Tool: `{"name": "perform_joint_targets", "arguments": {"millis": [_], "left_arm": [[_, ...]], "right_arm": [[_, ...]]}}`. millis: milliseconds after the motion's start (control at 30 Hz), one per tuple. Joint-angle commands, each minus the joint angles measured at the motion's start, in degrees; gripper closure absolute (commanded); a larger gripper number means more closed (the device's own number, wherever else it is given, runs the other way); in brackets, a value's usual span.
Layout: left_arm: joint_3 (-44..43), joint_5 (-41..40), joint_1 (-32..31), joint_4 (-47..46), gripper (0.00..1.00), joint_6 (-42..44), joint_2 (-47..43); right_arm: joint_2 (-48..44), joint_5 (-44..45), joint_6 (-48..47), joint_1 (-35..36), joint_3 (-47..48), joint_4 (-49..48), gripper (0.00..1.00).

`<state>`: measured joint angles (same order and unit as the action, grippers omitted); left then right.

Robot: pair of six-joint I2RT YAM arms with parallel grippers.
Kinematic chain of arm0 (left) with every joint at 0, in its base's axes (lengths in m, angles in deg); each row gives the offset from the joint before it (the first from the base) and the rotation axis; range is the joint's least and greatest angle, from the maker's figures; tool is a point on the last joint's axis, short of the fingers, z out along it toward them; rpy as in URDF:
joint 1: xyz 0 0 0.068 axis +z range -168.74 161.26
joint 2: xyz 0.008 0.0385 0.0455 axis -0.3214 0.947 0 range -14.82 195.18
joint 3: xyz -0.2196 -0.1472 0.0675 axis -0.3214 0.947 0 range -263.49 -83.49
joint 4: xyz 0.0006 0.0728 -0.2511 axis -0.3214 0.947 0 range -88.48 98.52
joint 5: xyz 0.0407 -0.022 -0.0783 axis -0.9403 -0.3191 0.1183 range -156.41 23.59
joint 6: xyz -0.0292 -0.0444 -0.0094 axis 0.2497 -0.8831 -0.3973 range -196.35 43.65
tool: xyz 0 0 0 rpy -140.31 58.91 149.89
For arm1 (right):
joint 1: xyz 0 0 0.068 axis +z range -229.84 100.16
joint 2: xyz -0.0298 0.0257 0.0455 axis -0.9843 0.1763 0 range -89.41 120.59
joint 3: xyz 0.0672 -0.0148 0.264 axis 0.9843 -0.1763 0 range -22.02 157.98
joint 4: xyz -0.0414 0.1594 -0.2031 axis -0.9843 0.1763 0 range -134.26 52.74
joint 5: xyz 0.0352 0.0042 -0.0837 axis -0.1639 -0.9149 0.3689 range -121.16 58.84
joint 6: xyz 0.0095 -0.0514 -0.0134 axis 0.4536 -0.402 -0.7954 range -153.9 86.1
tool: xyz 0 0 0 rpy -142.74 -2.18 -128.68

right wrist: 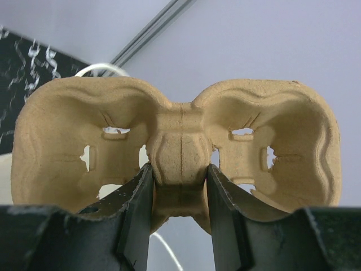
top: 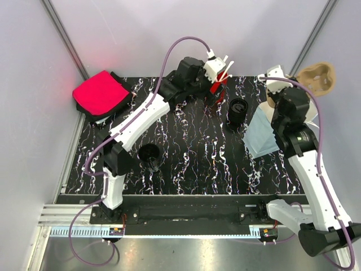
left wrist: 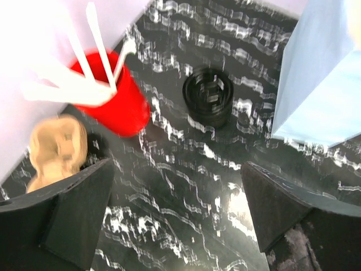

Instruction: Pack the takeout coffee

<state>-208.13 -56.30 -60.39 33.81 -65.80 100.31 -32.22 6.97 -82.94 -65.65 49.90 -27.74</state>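
The takeout coffee (top: 237, 110), a small black cup with a black lid, stands on the marbled table right of centre; it also shows in the left wrist view (left wrist: 207, 97). My left gripper (top: 219, 72) (left wrist: 177, 214) hovers open at the far middle, over the red cup of white stirrers (top: 218, 86) (left wrist: 115, 99), with nothing between its fingers (left wrist: 73, 209). My right gripper (top: 289, 82) (right wrist: 179, 169) is raised at the far right. It is shut on the central ridge of a tan cardboard cup carrier (top: 317, 76) (right wrist: 180, 135).
A light blue bag (top: 261, 135) (left wrist: 321, 73) lies just right of the lidded cup. A lidless black cup (top: 149, 153) stands near the left arm's elbow. A pink cloth (top: 100, 92) sits at the far left corner. Grey walls close in the table.
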Motion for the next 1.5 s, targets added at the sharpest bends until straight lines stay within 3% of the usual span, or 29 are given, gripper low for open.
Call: {"name": "perform_joint_targets", "arguments": {"millis": [0, 333, 833, 1467], "left_arm": [[6.85, -3.34, 1.21, -1.45, 0.01, -0.97, -8.76], [18.98, -1.41, 7.89, -1.09, 0.01, -3.34, -18.89], [23.21, 1.58, 12.73, -0.74, 0.01, -4.48, -22.93], [27.61, 1.85, 15.89, -0.83, 0.01, -4.66, -26.98]], "right_arm": [[0.38, -0.51, 0.35, -0.31, -2.30, 0.36, 0.80], [-0.76, -0.07, -0.27, -0.31, -6.09, 0.45, 0.80], [-6.39, -2.00, -4.40, -0.40, -8.90, 2.03, 0.78], [-2.78, -7.01, -5.20, -2.24, -13.82, -0.17, 0.78]]}}
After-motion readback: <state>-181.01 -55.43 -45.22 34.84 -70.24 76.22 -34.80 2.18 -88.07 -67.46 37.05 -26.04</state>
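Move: The right hand, already pinching a cup carrier, has the paper bag's middle about 5 cm ahead, 3 cm to its left and 24 cm below; the black cup stands about 15 cm ahead, 15 cm left and 34 cm below. The open left hand has the other carrier about 20 cm ahead, 13 cm left and 27 cm below, the red cup 17 cm straight ahead and 23 cm below, and the black cup 6 cm ahead, 10 cm right and 24 cm below. Still pinching its carrier at the joint between the two wells, the right hand lowers it some 9 cm towards the bag's mouth, pausing and easing slightly up and back midway, its fingers tipping down nearly 15 degrees. The left hand, empty and wide open, dips briefly, recovers, and sweeps about 17 cm left towards the table carrier, slowing as it turns 15 degrees counter-clockwise. ##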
